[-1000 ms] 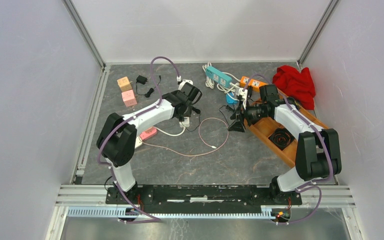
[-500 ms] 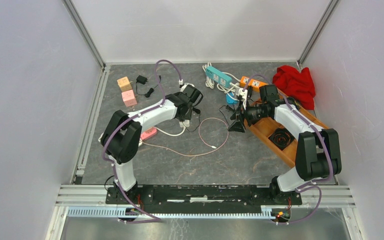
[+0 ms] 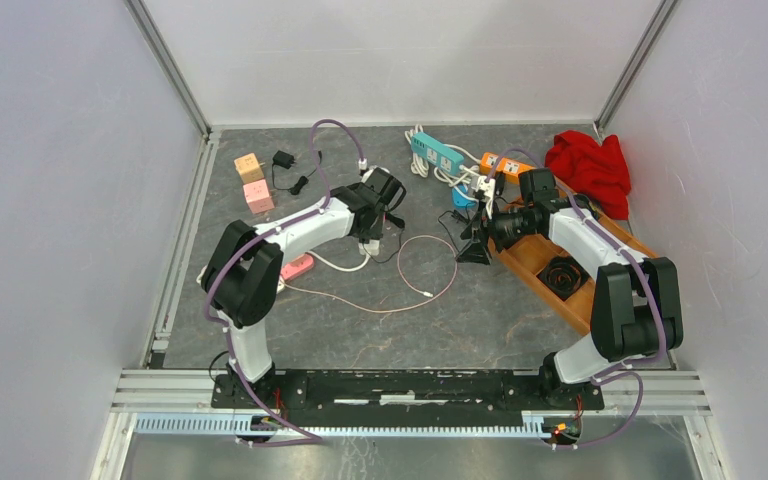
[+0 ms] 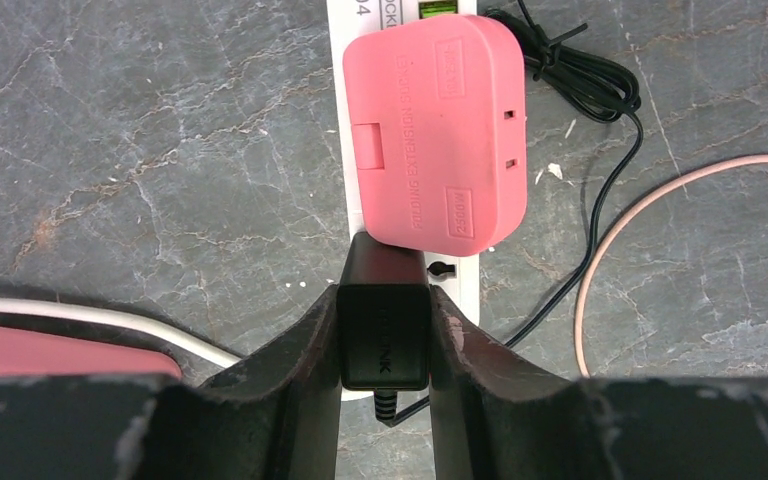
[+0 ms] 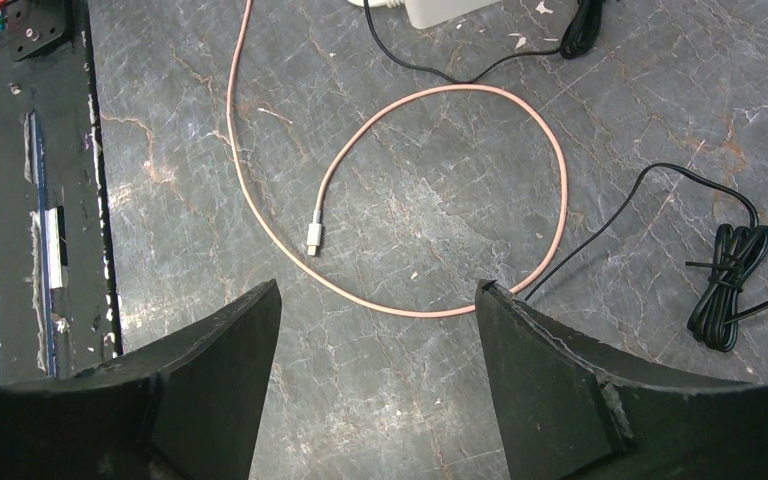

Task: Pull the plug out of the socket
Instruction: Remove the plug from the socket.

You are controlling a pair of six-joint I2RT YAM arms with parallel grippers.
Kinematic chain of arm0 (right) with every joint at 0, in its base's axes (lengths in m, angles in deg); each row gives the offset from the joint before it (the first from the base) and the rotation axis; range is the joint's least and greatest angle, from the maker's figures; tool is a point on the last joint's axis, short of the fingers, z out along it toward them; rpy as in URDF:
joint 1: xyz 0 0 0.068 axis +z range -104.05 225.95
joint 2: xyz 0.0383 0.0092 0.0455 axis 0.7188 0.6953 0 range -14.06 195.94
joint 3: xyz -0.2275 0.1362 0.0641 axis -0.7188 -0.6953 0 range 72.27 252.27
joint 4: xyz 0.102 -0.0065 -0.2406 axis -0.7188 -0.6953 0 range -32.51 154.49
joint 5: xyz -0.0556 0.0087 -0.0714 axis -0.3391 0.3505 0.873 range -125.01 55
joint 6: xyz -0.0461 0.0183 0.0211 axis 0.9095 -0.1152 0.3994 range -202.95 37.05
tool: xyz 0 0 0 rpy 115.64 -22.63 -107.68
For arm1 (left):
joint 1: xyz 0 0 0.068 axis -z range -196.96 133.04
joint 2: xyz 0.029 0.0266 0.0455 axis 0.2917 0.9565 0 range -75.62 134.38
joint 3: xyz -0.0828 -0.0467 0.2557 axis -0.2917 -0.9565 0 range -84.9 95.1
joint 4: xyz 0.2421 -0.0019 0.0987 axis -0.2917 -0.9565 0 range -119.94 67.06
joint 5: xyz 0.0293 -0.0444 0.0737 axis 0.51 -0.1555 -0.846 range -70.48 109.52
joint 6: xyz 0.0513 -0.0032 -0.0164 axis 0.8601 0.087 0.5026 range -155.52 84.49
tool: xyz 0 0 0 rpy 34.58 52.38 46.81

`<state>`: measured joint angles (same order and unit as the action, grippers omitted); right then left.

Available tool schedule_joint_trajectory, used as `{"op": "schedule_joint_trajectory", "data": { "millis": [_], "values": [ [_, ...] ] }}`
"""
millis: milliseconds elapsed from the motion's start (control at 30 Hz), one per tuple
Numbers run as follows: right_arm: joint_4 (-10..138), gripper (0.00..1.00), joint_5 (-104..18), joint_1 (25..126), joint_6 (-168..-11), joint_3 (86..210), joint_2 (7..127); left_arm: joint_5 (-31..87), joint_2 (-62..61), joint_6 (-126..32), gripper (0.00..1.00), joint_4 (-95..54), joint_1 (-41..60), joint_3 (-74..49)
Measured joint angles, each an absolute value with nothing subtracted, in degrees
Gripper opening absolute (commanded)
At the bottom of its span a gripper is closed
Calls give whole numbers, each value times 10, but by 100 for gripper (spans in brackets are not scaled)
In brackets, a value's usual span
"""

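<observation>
A black plug (image 4: 384, 335) sits in the white socket strip (image 4: 457, 275), just below a large pink adapter (image 4: 435, 130) plugged into the same strip. My left gripper (image 4: 384, 300) is shut on the plug, both fingers pressed against its sides. The plug's black cord runs out under the jaws. In the top view the left gripper (image 3: 372, 232) is over the strip at mid-table. My right gripper (image 5: 375, 300) stands open with nothing between its fingers, hovering over bare table near the wooden tray (image 3: 535, 255).
A pink cable loop (image 5: 440, 200) and a bundled black cord (image 5: 725, 290) lie between the arms. A teal strip (image 3: 437, 152), an orange strip (image 3: 505, 163) and a red cloth (image 3: 590, 165) are at the back. A pink block and a yellow-orange block sit back left.
The left arm shifted slightly toward the strip and its jaws closed in onto the black plug. The right arm has not moved.
</observation>
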<state>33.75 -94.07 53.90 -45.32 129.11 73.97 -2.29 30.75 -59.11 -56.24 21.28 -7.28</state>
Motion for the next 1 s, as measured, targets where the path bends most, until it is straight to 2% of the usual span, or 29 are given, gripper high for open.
{"op": "schedule_joint_trajectory", "data": {
  "millis": [233,433,700,1000],
  "values": [
    [344,78,-958,539,-462,1291,741,24,295,-554,2,-541,213,-88],
    [430,80,-991,541,-538,1259,743,81,252,-533,2,-512,216,-126],
    [705,82,-988,553,-798,1108,743,176,239,-518,2,-477,217,-139],
    [1093,82,-944,572,-1146,975,769,246,239,-520,2,-434,217,-159]
  ]
}}
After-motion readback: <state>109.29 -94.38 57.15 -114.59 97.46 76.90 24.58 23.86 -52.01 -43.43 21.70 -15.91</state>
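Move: The left fingers already hold the black plug, still seated in the white power strip, whose middle is about 4 cm ahead and 4 cm below; the pink adapter on it sits some 5 cm ahead, 1 cm right. A bundled black cord lies about 5 cm ahead, 6 cm right. From the right hand, the strip is roughly 18 cm left, 6 cm ahead and 9 cm lower; the pink cable's end is some 7 cm left and 8 cm back. Still pinching the plug, the left hand drags the power strip along to the right about 7 cm and some 4 cm back, rising slightly, while its fingers swing roughly 30 degrees towards the right. The open right hand comes to meet the strip, about 4 cm left, 3 cm down and a little back, rolling its wrist and levelling its fingers without reaching it. ##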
